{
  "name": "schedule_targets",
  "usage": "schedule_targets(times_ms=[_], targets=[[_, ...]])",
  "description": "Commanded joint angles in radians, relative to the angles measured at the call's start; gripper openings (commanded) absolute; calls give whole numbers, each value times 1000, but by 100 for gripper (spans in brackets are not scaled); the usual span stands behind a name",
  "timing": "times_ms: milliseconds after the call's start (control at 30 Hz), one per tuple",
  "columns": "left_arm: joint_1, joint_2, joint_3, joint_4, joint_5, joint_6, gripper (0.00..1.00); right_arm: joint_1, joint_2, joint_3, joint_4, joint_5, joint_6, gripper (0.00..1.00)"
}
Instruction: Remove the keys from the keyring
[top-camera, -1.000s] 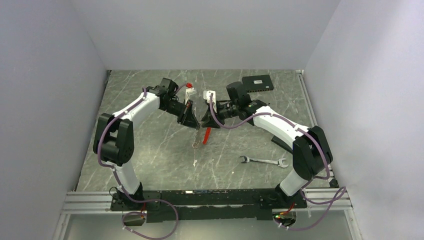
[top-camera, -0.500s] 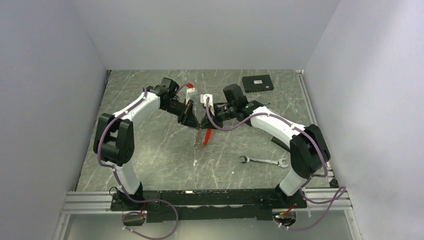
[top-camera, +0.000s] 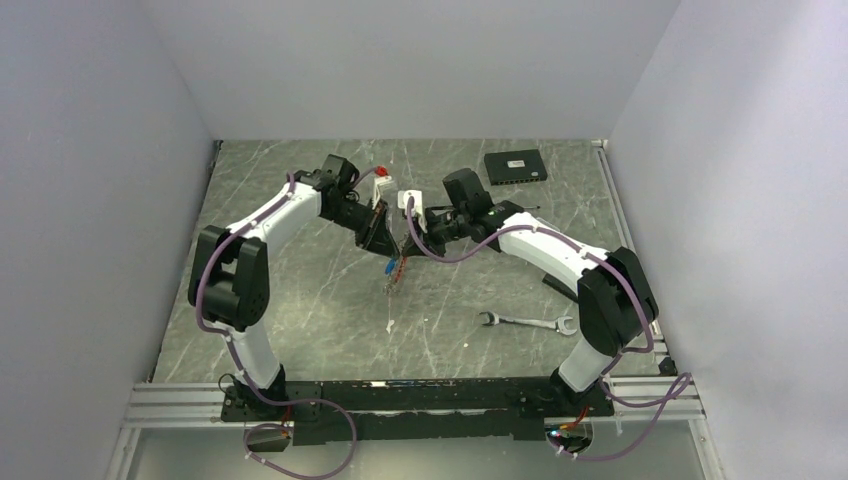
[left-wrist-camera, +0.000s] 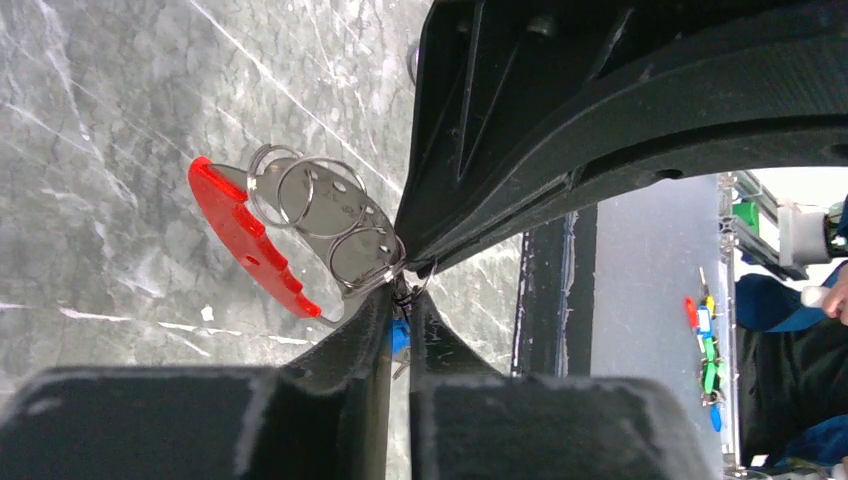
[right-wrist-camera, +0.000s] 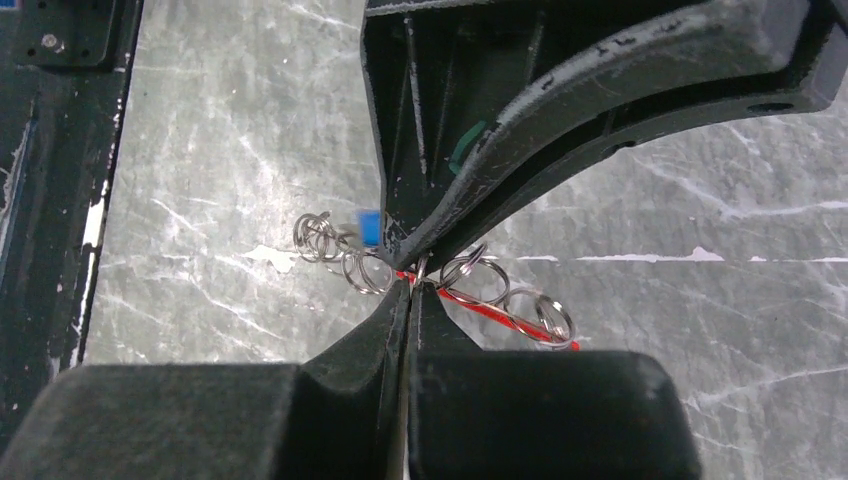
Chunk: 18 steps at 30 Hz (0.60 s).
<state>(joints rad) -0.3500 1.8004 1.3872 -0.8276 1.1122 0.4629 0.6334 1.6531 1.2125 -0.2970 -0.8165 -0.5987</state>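
Observation:
The keyring (top-camera: 394, 275) hangs between my two grippers over the table's middle. It is a chain of silvery rings (left-wrist-camera: 320, 205) with a red tag (left-wrist-camera: 245, 235). A blue-headed key (top-camera: 388, 267) dangles from it and shows behind my left fingertips (left-wrist-camera: 399, 335). My left gripper (left-wrist-camera: 400, 300) is pinched on a ring at its tips. My right gripper (right-wrist-camera: 412, 285) is shut tight on a ring of the same chain (right-wrist-camera: 480, 280), with the red tag (right-wrist-camera: 500, 312) behind it and the blue key (right-wrist-camera: 368, 226) to the left. The two grippers' tips nearly touch (top-camera: 397, 243).
A silver wrench (top-camera: 526, 322) lies at the front right. A black box (top-camera: 515, 166) sits at the back right. A tiny pale piece (top-camera: 389, 325) lies on the marble below the keyring. A dark object (top-camera: 556, 285) is partly hidden under the right arm.
My right gripper has closed beside the left gripper's tips. The keyring is still held off the table, and the blue key now shows hanging below.

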Motion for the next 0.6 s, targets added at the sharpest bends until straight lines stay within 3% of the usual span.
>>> schedule_targets(times_ms=[0,200,567], targets=[[36,-8,46,15,112,-17,19,-9,-13,17,84,-42,36,0],[94,-38,12,92,184,-55,32,-35,-18,7,173,-107,138,0],[99,-172,-127,283,201,-47,28,-38,0,-40,264,-126,198,0]])
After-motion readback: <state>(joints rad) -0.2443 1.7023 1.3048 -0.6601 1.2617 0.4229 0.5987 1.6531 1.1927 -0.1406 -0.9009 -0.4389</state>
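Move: The small metal ring between my two grippers is pinched in my right fingertips. It lies about 1 cm to the right of my left hand point, at the same height. The red handle hangs roughly 3 cm ahead of my right hand and 4 cm below it. The blue key hangs about 2 cm back from that hand, 1 cm to its left and 4 cm below. I spread my left fingers about a quarter open, letting go of the rings, and take that hand up nearly 4 cm, going forward and left by some 2 cm, then easing back a little as it keeps rising. My right hand stays shut on its ring and lifts it about 2 cm, slightly forward. Both hands tip their fingers 5 to 10 degrees towards level. ##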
